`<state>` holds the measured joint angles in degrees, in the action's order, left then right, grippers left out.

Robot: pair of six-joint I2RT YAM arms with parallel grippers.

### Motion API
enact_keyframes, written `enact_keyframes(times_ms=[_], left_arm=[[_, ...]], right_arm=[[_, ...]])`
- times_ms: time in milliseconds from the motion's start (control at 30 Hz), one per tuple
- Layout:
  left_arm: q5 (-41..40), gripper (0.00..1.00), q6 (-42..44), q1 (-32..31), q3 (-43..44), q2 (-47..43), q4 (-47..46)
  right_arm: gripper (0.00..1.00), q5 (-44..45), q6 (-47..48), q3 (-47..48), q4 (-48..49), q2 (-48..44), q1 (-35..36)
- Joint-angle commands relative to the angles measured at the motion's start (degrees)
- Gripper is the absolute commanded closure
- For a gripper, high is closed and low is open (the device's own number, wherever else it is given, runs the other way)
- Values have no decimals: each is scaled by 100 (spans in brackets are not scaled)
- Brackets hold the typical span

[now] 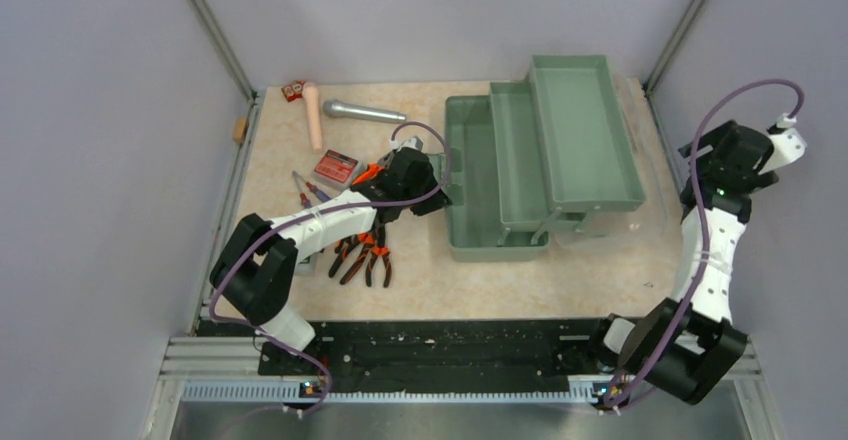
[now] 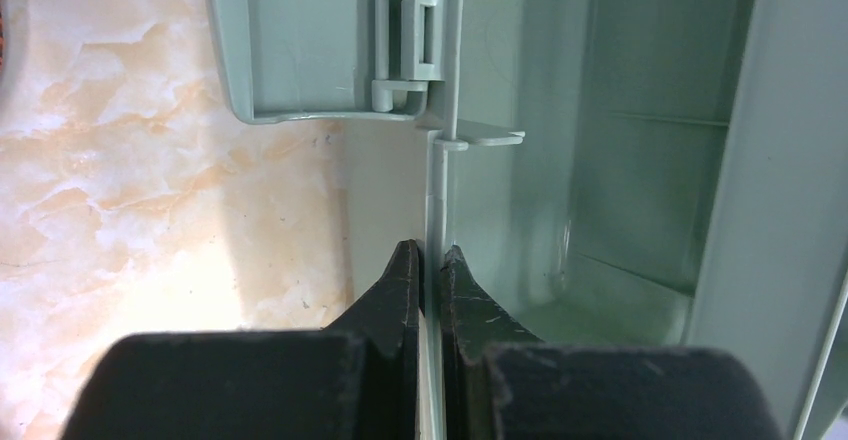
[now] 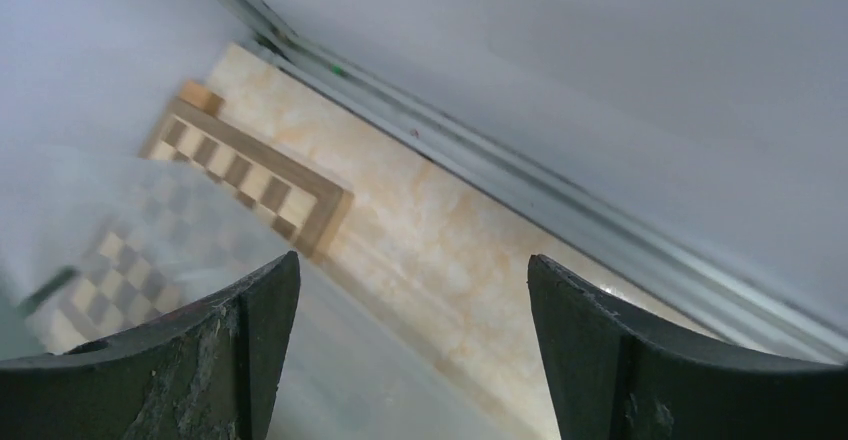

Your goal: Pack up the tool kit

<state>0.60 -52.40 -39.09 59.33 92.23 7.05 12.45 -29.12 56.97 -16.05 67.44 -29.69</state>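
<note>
The tool kit's sage-green toolbox [image 1: 500,175] stands open at mid-table, its inner tray [image 1: 580,130] swung out to the right. My left gripper [image 1: 447,188] is shut on the box's thin left wall [image 2: 436,190], one finger outside and one inside [image 2: 430,250]. Orange-and-black pliers [image 1: 365,257] lie left of the box, partly under the left arm. Screwdrivers [image 1: 305,190] and a red box [image 1: 336,167] lie further left. My right gripper [image 1: 725,155] hangs raised at the right edge. In its wrist view it [image 3: 412,260] is open and holds nothing.
A silver microphone [image 1: 362,112], a pale pink stick [image 1: 313,115] and small red boxes [image 1: 293,90] lie at the back left. A wooden chessboard [image 3: 250,175] shows in the right wrist view, partly behind a translucent sheet [image 3: 120,230]. Grey walls enclose the table.
</note>
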Motion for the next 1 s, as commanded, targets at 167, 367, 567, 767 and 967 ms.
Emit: enact_keyframes(times_ms=[167, 367, 567, 767, 967], left_arm=[[61, 99, -40, 18, 1, -78, -113], [-181, 75, 126, 20, 303, -450, 65], [-452, 44, 309, 23, 735, -714, 338], [-892, 24, 469, 24, 690, -1150, 590], [-1134, 13, 609, 320, 238, -1887, 957]], right_arm=[[17, -1929, 506, 1027, -118, -747, 459], [17, -2667, 831, 1187, -12, -865, 1389], [17, -2640, 1144, 859, -51, -1128, 2206], [18, -2545, 1587, 781, -373, -1363, 2918], [18, -2418, 1846, 743, -733, -1629, 3547]])
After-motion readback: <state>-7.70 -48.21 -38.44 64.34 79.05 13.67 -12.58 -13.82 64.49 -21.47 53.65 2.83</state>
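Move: The left hand has its fingers shut on the top edge of the toolbox's left wall; the toolbox's middle lies some 10 cm to its right, 4 cm ahead and 6 cm below, the open latch about 6 cm ahead and 1 cm left, the small pliers some 15 cm left, 7 cm back and 11 cm below. From the right hand the top tray is about 24 cm left and 5 cm ahead, roughly level; the middle tray 38 cm left, 5 cm ahead and 6 cm lower. The left hand first keeps its pinch on the toolbox's left wall, then opens its fingers wide, lets go and rises about 11 cm, easing some 3 cm left as the fingers tip up a little. Meanwhile the right hand, empty and open, climbs about 12 cm from beside the toolbox and swings left some 27 cm to above the spread trays, turning roughly 60 degrees counter-clockwise without touching them at the end. ##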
